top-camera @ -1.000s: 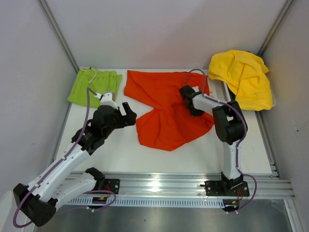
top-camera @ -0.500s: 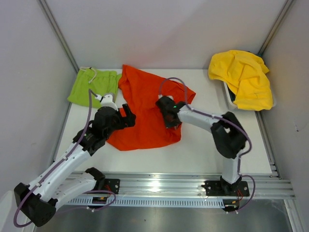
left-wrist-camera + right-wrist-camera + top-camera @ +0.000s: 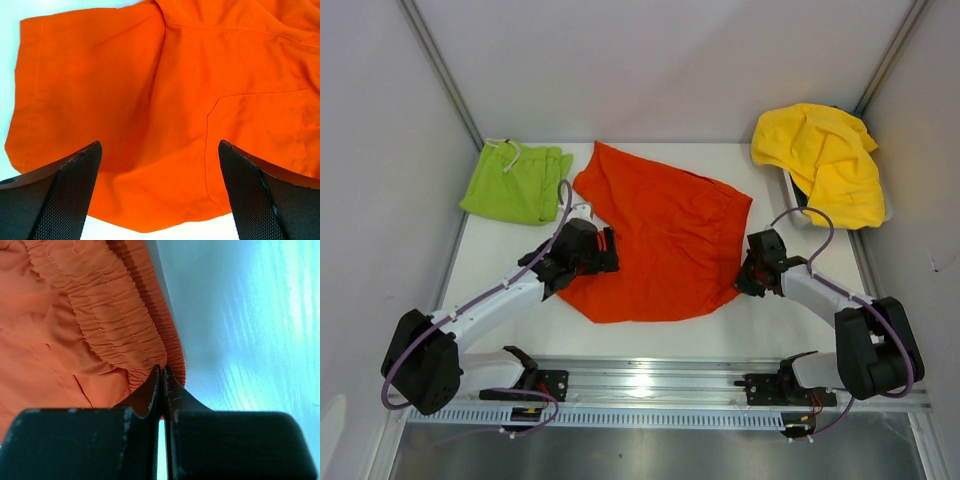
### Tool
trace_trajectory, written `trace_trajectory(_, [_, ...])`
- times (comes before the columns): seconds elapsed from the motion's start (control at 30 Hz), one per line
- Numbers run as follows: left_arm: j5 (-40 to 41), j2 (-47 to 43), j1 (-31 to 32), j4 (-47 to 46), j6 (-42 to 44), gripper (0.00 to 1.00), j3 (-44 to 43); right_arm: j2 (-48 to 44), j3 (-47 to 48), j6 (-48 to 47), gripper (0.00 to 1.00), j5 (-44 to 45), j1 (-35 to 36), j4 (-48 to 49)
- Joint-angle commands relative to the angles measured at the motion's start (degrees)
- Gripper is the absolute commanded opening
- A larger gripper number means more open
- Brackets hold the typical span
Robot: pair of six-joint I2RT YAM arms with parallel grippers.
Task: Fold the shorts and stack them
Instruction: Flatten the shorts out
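Note:
The orange-red shorts [image 3: 660, 240] lie spread out on the middle of the white table [image 3: 720, 335]. Their gathered waistband [image 3: 115, 315] is at the right side. My right gripper [image 3: 748, 280] is shut on the waistband's near corner, and in the right wrist view its closed tips [image 3: 162, 371] pinch the orange cloth. My left gripper [image 3: 605, 250] hangs open over the left leg. Its wide-apart fingers [image 3: 70, 185] frame the hem of the shorts [image 3: 150, 100] without touching. The lime-green shorts [image 3: 515, 180] lie folded at the back left, white drawstring showing.
A heap of yellow cloth [image 3: 825, 160] fills a bin at the back right corner. Grey walls close in the table on the left, back and right. A metal rail [image 3: 650, 385] with both arm bases runs along the near edge.
My right gripper has dragged the orange-red waistband right and towards me, spreading the shorts. My left arm has swung low, its open gripper now over the shorts' left leg.

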State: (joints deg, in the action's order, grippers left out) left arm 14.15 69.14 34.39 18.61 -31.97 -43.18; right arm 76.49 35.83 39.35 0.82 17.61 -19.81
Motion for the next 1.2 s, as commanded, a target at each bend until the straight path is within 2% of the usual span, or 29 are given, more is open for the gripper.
trace_trajectory(0.0, [0.52,-1.82,1.12,-1.83,-0.2,0.99,-2.88,-0.12,0.9,1.96,0.0,4.51,-0.99,-1.79])
trace_trajectory(0.17, [2.02,-3.31,1.29,-0.33,0.06,0.99,-2.96,5.59,2.22,1.17,0.01,9.72,-0.91,-4.0])
trace_trajectory(0.3, [3.33,-5.07,1.29,1.69,0.41,0.99,-3.31,10.87,4.59,0.64,0.09,12.27,-0.38,-6.37])
trace_trajectory(0.47, [4.57,-8.75,1.29,5.37,0.94,0.99,-5.16,12.27,10.65,0.55,0.15,22.28,0.94,-14.88])
trace_trajectory(0.57, [5.01,-10.25,1.29,7.05,0.94,0.99,-5.95,14.47,14.17,-0.33,0.16,26.59,-0.64,-18.23])
trace_trajectory(0.6, [5.01,-10.95,1.29,7.31,0.94,0.99,-6.13,15.0,14.87,-0.59,0.32,27.04,-1.08,-18.77])
trace_trajectory(0.67, [5.01,-11.49,1.29,7.93,0.94,0.99,-6.48,15.88,16.54,-1.56,0.57,28.53,-1.26,-19.91])
trace_trajectory(0.7, [5.09,-11.66,1.29,8.11,0.94,0.99,-6.48,15.71,16.9,-1.47,0.65,29.06,-1.26,-20.17])
trace_trajectory(0.83, [5.88,-11.93,1.29,9.77,0.94,0.99,-6.05,9.49,17.25,-0.86,0.66,30.73,0.23,-20.88])
trace_trajectory(0.93, [6.5,-13.24,1.2,11.01,-0.29,0.99,-3.85,2.1,18.13,-3.05,0.66,31.17,4.44,-20.88])
trace_trajectory(1.03, [5.71,-14.82,0.77,9.78,-1.61,0.99,-1.03,-3.35,20.23,-5.43,0.66,32.75,12.08,-21.58])
trace_trajectory(1.13, [4.66,-15.44,-0.46,9.69,-2.57,0.99,0.11,-6.51,20.68,-7.09,0.65,26.89,18.33,-19.31])
trace_trajectory(1.17, [4.13,-15.88,-0.99,9.78,-2.92,0.99,0.29,-7.05,20.33,-8.4,0.64,24.43,20.08,-15.47])
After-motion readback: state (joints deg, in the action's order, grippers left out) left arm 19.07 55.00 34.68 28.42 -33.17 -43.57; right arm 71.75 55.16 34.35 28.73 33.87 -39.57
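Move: The right hand grips the near corner of the red shorts' waistband just above the table, with open table about 3 cm ahead and 8 cm to its right. The waistband's far corner lies some 23 cm ahead and 2 cm right, and the shorts' middle about 12 cm ahead and 18 cm left. The open left hand hovers with the shorts' near leg some 9 cm below, about 2 cm back and 4 cm left; the folded green shorts lie roughly 19 cm ahead and 22 cm left. The right hand, still pinching the waistband's near corner low over the table, drags it outward, some 3 cm forward and then to the right for about 6 cm as its fingertips tilt some 25 degrees to the right, then opens to let go of the cloth and lifts about 10 cm while swinging back left over the shorts. Meanwhile the left hand, fingers staying wide open, rises about 7 cm off its low spot above the near leg, then sinks a little while drawing some 3 cm left and 2 cm back. ##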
